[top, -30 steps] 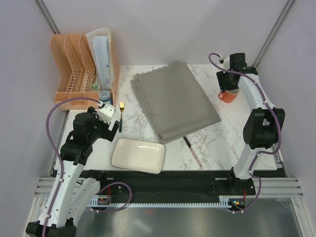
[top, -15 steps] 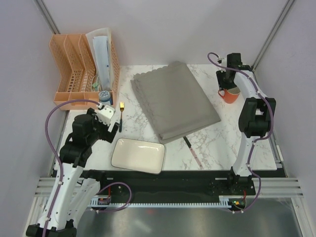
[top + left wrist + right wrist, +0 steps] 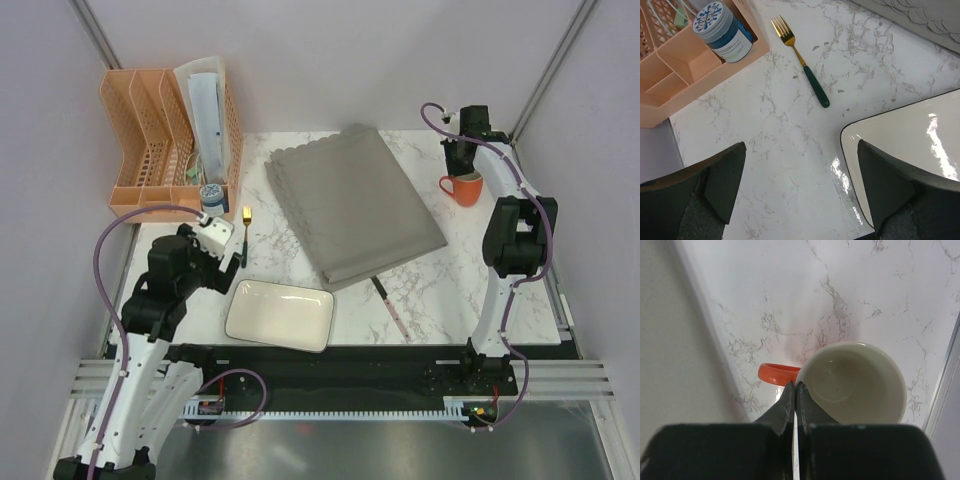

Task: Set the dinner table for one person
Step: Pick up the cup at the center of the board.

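Note:
The white marble dinner table (image 3: pixel 440 290) carries a grey scallop-edged placemat (image 3: pixel 350 200), a white rectangular plate (image 3: pixel 280 314), a gold fork with a green handle (image 3: pixel 244 235) and an orange mug (image 3: pixel 463 188). My left gripper (image 3: pixel 226 258) is open and empty, low over bare table (image 3: pixel 790 125) between the fork (image 3: pixel 802 65) and the plate (image 3: pixel 910 150). My right gripper (image 3: pixel 460 165) is shut above the far right corner. In the right wrist view its tips (image 3: pixel 795 385) meet at the mug's (image 3: pixel 855 385) rim beside the handle; I see nothing between them.
An orange desk organizer (image 3: pixel 150 140) with papers stands at the far left, a blue-lidded jar (image 3: pixel 211 193) in its front slot. A thin utensil with a dark tip and pinkish handle (image 3: pixel 392 307) lies near the placemat's front corner. Grey walls close in on both sides.
The right arm has folded in, its elbow moving left and farther back, with the gripper staying over the mug. The left gripper has drifted slightly toward the plate.

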`<state>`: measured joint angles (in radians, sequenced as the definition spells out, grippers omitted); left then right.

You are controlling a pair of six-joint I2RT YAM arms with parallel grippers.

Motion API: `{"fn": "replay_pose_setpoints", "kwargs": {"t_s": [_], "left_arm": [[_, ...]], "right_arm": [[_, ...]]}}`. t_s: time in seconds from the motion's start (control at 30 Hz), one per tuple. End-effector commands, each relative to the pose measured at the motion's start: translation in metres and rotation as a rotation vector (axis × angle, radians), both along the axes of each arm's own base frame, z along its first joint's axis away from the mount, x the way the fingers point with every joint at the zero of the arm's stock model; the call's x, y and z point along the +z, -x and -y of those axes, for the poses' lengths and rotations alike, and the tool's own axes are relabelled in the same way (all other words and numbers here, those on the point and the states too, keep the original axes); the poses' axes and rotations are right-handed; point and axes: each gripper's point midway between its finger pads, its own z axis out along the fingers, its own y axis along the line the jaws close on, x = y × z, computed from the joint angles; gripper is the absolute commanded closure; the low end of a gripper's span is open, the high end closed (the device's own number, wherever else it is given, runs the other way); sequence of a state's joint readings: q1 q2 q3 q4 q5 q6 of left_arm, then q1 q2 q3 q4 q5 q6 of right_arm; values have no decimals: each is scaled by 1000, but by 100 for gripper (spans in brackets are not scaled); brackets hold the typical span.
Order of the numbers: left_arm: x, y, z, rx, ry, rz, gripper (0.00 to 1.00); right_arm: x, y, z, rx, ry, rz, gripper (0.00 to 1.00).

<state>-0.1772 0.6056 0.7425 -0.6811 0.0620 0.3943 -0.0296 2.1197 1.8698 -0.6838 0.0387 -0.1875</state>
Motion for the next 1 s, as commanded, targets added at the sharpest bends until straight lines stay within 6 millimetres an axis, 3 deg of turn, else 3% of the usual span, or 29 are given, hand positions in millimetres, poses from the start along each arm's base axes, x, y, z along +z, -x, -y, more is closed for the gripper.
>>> {"fn": "replay_pose_setpoints", "kwargs": {"t_s": [0.0, 0.13, 0.3, 0.37, 0.4, 0.43, 0.5, 0.6, 0.77, 0.97], "left_arm": [[-7, 3, 1, -20, -8, -7, 0], [-14, 5, 1, -20, -11, -21, 0], [-19, 5, 1, -22, -14, -26, 0], [-19, 5, 1, -24, -15, -26, 0], [-19, 5, 1, -26, -15, -24, 0], [-18, 4, 1, -27, -16, -21, 0], [-16, 3, 1, -25, -21, -13, 0], [-14, 2, 1, -27, -22, -7, 0], [-20, 1, 2, -33, -23, -24, 0], [-24, 2, 2, -33, -19, -21, 0]], "right_arm": [[-12, 11, 12, -20, 22, -42, 100], [10, 11, 6, -6, -7, 4, 100], [0, 23, 4, 14, -12, -33, 99], [-7, 27, 4, 25, -1, -54, 91], [-14, 32, 5, 28, 4, -74, 76], [-17, 35, 5, 32, 6, -83, 69], [-22, 39, 5, 37, 9, -97, 62], [-23, 44, 6, 40, 11, -104, 59], [-4, 44, 9, 39, 40, -65, 57], [9, 40, 40, 0, 164, -54, 56]]}}
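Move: Just right of the right hand's shut fingertips, by about 4 cm, and some 2 cm back stands the cup, tipped away from the robot, its middle about 4 cm lower; the handle side faces the fingers. The grey mat's middle lies about 26 cm to the hand's left and 5 cm back, 9 cm below; the knife some 33 cm back and 18 cm left. From the left hand the cup is roughly 28 cm ahead and 62 cm right. Backing off about 4 cm towards the robot, the right hand opens its shut fingers to nearly half and dips about 2 cm, swinging slightly left and then right, so that they straddle the cup's rim by the handle, one finger inside and one outside. It tips about 5 degrees further down and rises slightly at the end. The left hand, wide open, sinks about 3 cm above the table. ##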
